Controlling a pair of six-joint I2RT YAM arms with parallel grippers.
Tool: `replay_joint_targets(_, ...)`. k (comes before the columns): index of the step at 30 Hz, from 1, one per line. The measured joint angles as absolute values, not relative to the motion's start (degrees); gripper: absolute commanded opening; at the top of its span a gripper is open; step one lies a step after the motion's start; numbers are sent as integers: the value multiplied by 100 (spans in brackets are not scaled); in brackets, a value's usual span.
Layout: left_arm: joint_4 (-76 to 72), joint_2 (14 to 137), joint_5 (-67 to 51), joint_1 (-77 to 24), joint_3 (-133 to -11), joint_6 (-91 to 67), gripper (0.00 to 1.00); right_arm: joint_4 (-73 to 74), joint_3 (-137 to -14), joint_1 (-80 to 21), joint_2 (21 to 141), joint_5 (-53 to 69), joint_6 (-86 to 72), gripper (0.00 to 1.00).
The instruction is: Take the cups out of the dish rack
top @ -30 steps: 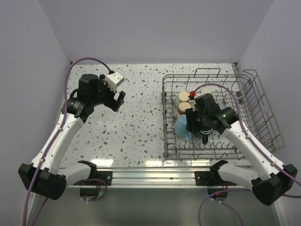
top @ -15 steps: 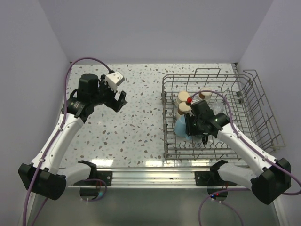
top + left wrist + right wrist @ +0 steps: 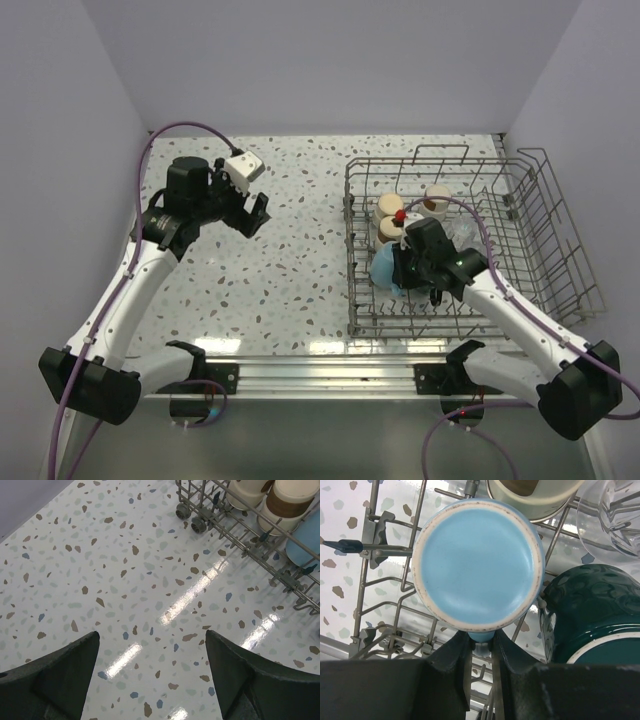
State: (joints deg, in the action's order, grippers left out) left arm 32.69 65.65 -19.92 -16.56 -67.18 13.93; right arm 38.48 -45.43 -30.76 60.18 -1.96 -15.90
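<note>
The grey wire dish rack [image 3: 560,215] stands on the right of the table. A light blue mug [image 3: 477,562] sits upside down in its front left corner. My right gripper [image 3: 481,642] is shut on the mug's handle, which is pinched between both fingers. From above, the right gripper [image 3: 408,268] sits against the mug [image 3: 385,268]. A dark teal mug [image 3: 590,610], a clear glass tumbler [image 3: 612,520] and a beige tumbler [image 3: 535,497] stand close around it. My left gripper [image 3: 152,640] hangs open and empty over bare table, left of the rack [image 3: 240,540].
Three beige tumblers [image 3: 389,205] [image 3: 391,229] [image 3: 437,196] stand upside down at the rack's back left. The rack's tall wire sides rise on the right. Speckled tabletop [image 3: 290,250] stretches between the left arm and the rack. Walls close in the table on three sides.
My right gripper has closed its fingers onto the light blue mug's handle and shifted a little toward the front left of the rack. The left arm has not moved.
</note>
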Motion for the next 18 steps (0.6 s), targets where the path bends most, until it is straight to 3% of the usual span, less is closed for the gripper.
replay_joint_targets(10,3269,6506,-2110,-1656,-6720,1273,87,4230,-4950,-3072,5378,-307,-1881,0)
replay_joint_targets(15,3271,6469,-2261,-1656,-6803,1140,70,4558,-5559,-3068,5240,-613,-1990,0)
replay_joint_targets(18,3267,6445,-2547,-1656,-6925,978,71,4580,-5852,-3063,5186,-611,-2023,0)
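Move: The right fingers already pinch the handle of the upside-down light blue mug in the rack; its middle is about 5 cm ahead and 3 cm left of the hand, roughly level. The green mug is some 8 cm to that hand's right and 3 cm ahead, the brown-banded cup about 13 cm ahead and 2 cm left, both a few cm lower. From the left hand, the blue mug is around 28 cm right, 6 cm back and 15 cm down. Straight up out of the dish rack, slowly at first and then fast, the right hand lifts the light blue mug by its handle about 11 cm, keeping its pinch while the wrist tips the fingers some 10 degrees up towards pointing forward. Late on, the empty left hand eases up about 2.5 cm and slightly right, narrowing its open fingers a little. ##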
